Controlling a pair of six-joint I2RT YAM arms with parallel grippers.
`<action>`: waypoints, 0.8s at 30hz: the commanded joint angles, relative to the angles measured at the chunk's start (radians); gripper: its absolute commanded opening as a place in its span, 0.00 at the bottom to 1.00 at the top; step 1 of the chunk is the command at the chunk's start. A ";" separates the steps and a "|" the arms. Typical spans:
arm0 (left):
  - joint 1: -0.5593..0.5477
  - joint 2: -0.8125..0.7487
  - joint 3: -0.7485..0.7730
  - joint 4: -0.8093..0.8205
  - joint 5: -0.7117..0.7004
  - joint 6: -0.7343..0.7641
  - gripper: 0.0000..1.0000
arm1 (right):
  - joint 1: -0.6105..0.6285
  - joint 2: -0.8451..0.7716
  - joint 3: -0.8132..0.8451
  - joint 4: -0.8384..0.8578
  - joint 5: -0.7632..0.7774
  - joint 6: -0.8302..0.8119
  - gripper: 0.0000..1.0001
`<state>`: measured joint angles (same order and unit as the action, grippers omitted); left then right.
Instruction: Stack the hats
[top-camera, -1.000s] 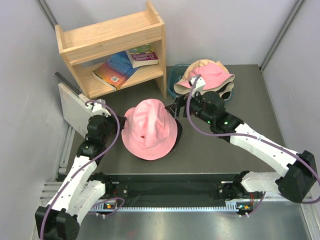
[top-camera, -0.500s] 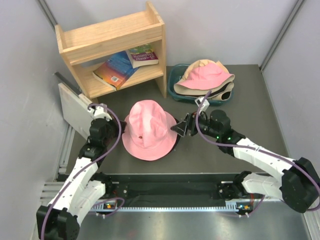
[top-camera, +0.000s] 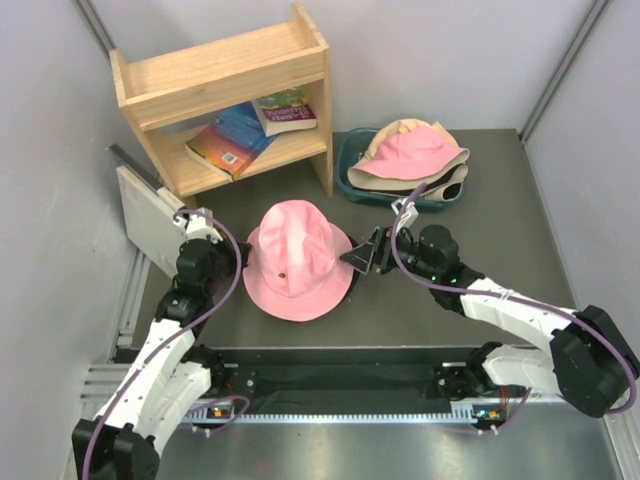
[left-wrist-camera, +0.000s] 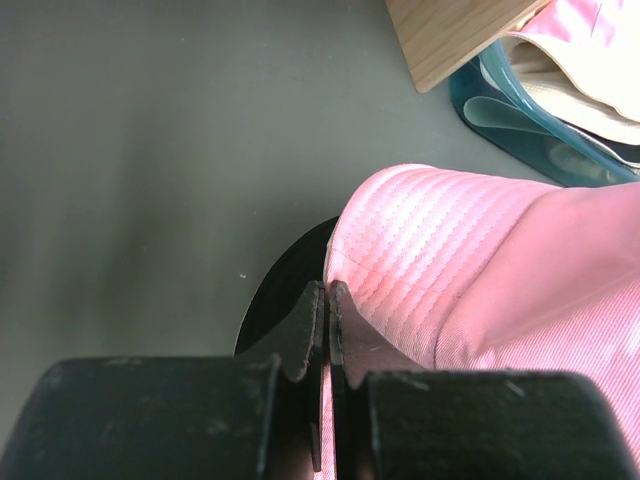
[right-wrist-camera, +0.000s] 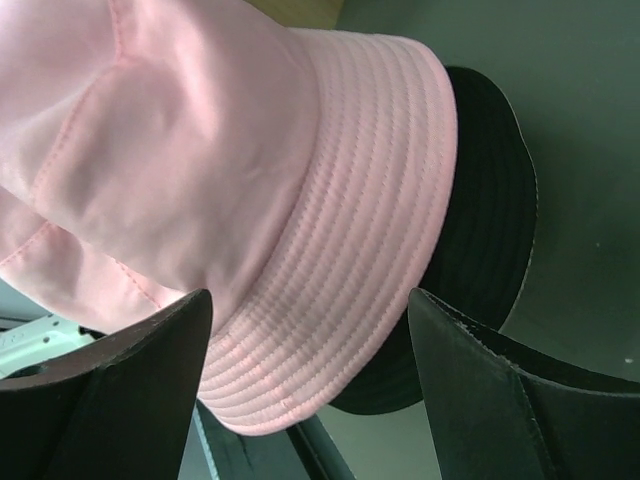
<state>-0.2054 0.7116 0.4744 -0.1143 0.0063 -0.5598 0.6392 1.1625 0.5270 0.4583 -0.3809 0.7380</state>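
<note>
A pink hat (top-camera: 298, 258) lies mid-table on top of a black hat (top-camera: 353, 272), of which only a sliver of brim shows. My left gripper (top-camera: 232, 262) is shut, its tips at the left edge of the pink brim (left-wrist-camera: 420, 230), with the black brim (left-wrist-camera: 275, 290) under them. A little pink fabric shows between the fingers (left-wrist-camera: 308, 325). My right gripper (top-camera: 363, 255) stands open at the hat's right side, and the pink brim (right-wrist-camera: 350, 260) shows between its fingers (right-wrist-camera: 470, 370). Another pink hat (top-camera: 418, 148) tops a tan one (top-camera: 380, 180).
The pile of hats sits in a teal tub (top-camera: 345, 165) at the back right. A wooden shelf (top-camera: 225, 95) holding books (top-camera: 250, 130) stands at the back left. A white panel (top-camera: 140, 215) leans beside my left arm.
My right gripper has come away from the tub toward me and now sits at the middle pink hat's right brim. The left arm has barely shifted.
</note>
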 joint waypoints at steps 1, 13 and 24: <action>0.006 -0.015 -0.002 0.018 -0.011 0.024 0.00 | -0.016 0.026 -0.019 0.092 0.011 0.023 0.79; 0.006 -0.015 -0.002 0.021 0.020 0.021 0.00 | -0.016 0.118 -0.045 0.253 -0.068 0.084 0.78; 0.006 0.008 -0.017 0.033 0.077 0.044 0.00 | -0.018 0.148 -0.068 0.329 -0.092 0.146 0.10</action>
<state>-0.2043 0.7116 0.4671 -0.1177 0.0505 -0.5434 0.6300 1.3178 0.4522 0.7132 -0.4534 0.8700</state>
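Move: The right gripper stands open at the pink hat's right brim. The pink hat's middle is about 14 cm to its left, level with it fore and aft and in height. The black hat, under the pink one, has its middle about 12 cm left, 1 cm back and 3 cm lower; the hat basket is some 22 cm ahead, 9 cm right and 12 cm lower. From the left gripper, shut on the left brim, the pink hat's middle is about 11 cm to the right, neither ahead nor back. Lower the right gripper about 2.5 cm onto the pink hat's right brim, easing it 1 cm left towards the crown with its fingers still wide. Then, while it goes on sinking, close them to roughly a quarter open so the fingertips pinch the brim's edge. Keep the left gripper shut on the brim opposite, nearly in place. ##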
